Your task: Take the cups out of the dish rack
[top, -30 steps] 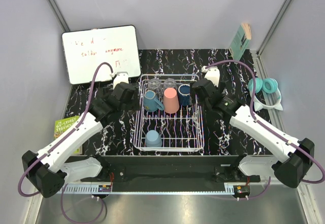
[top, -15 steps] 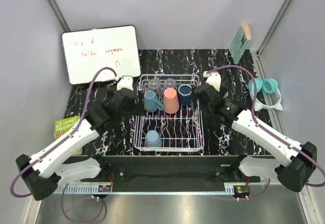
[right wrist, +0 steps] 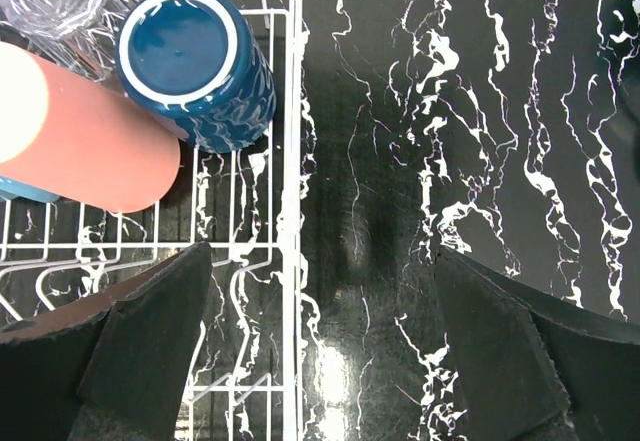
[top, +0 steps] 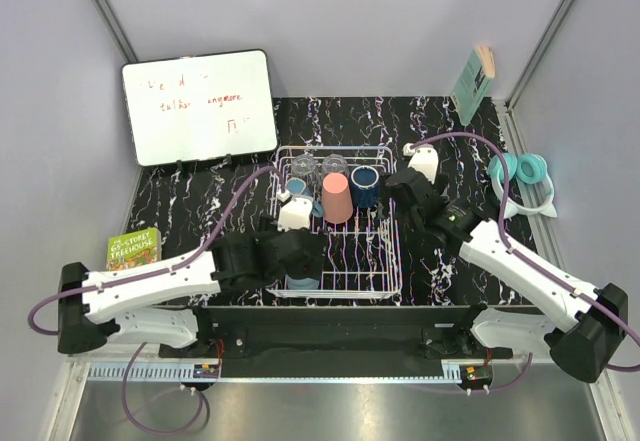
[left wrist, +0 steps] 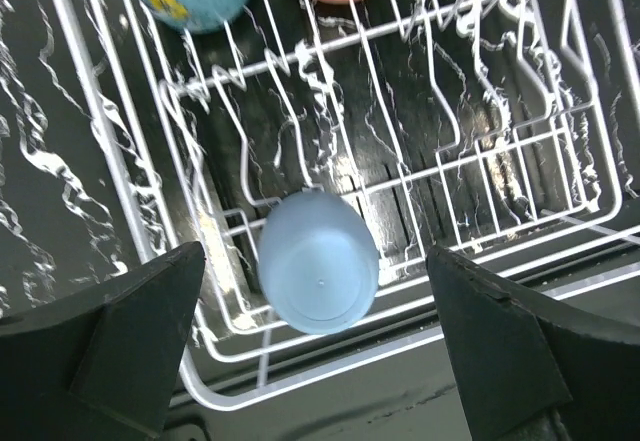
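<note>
The white wire dish rack (top: 398,261) sits mid-table. At its back stand two clear glasses (top: 303,167), a light blue mug (top: 299,197), a salmon-pink tumbler (top: 337,197) and a dark navy mug (top: 363,186). A second light blue mug (left wrist: 318,276) stands upside down at the rack's front left (left wrist: 354,366). My left gripper (left wrist: 315,261) hangs open above it, a finger on each side, not touching. My right gripper (right wrist: 322,261) is open and empty over the rack's right rail (right wrist: 294,211), just in front of the navy mug (right wrist: 195,66) and beside the tumbler (right wrist: 85,141).
A whiteboard (top: 198,106) leans at the back left. Teal headphones (top: 520,171) lie at the right edge, a green book (top: 133,249) at the left edge, and another book (top: 473,81) stands at the back right. Grey walls close in the table.
My left arm has swung from the rack's back left side down to its front left corner, over the front blue mug. My right gripper has barely shifted.
</note>
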You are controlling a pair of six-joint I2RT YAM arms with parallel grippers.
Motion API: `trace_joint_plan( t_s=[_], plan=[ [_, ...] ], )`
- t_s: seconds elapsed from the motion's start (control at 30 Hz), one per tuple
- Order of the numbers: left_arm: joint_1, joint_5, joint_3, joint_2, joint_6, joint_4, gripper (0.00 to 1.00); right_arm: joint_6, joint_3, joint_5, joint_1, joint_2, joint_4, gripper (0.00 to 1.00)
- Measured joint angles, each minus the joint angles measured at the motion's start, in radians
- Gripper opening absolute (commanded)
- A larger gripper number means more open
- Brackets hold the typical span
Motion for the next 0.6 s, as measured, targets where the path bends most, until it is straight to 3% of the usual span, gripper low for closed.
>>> trace_joint_plan(
  t_s=[0.6],
  plan=[
    [-0.025, -0.027, -0.079, 0.099, -0.194, -0.014, 0.99, 0.014, -0.043, 0.000, 0.000, -0.031, 0.006, 1.00]
  ],
)
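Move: The light blue cup in the near left corner of the rack lies about 11 cm below the left hand and some 3 cm back from it, with no real sideways offset. The flowered blue mug is roughly 15 cm ahead of this hand and 1 cm left, the pink cup about 15 cm ahead and 8 cm right, both some 10 cm lower. From the idle right hand the light blue cup lies about 26 cm left, 16 cm back and 13 cm below. No touch yet: wide open, the left hand sinks about 5 cm towards the light blue cup, picking up speed after a slow start and easing back barely a centimetre towards the base. On the way the wrist turns some 5–10 degrees counter-clockwise and tips a little further down, keeping the cup between the spread fingers. ##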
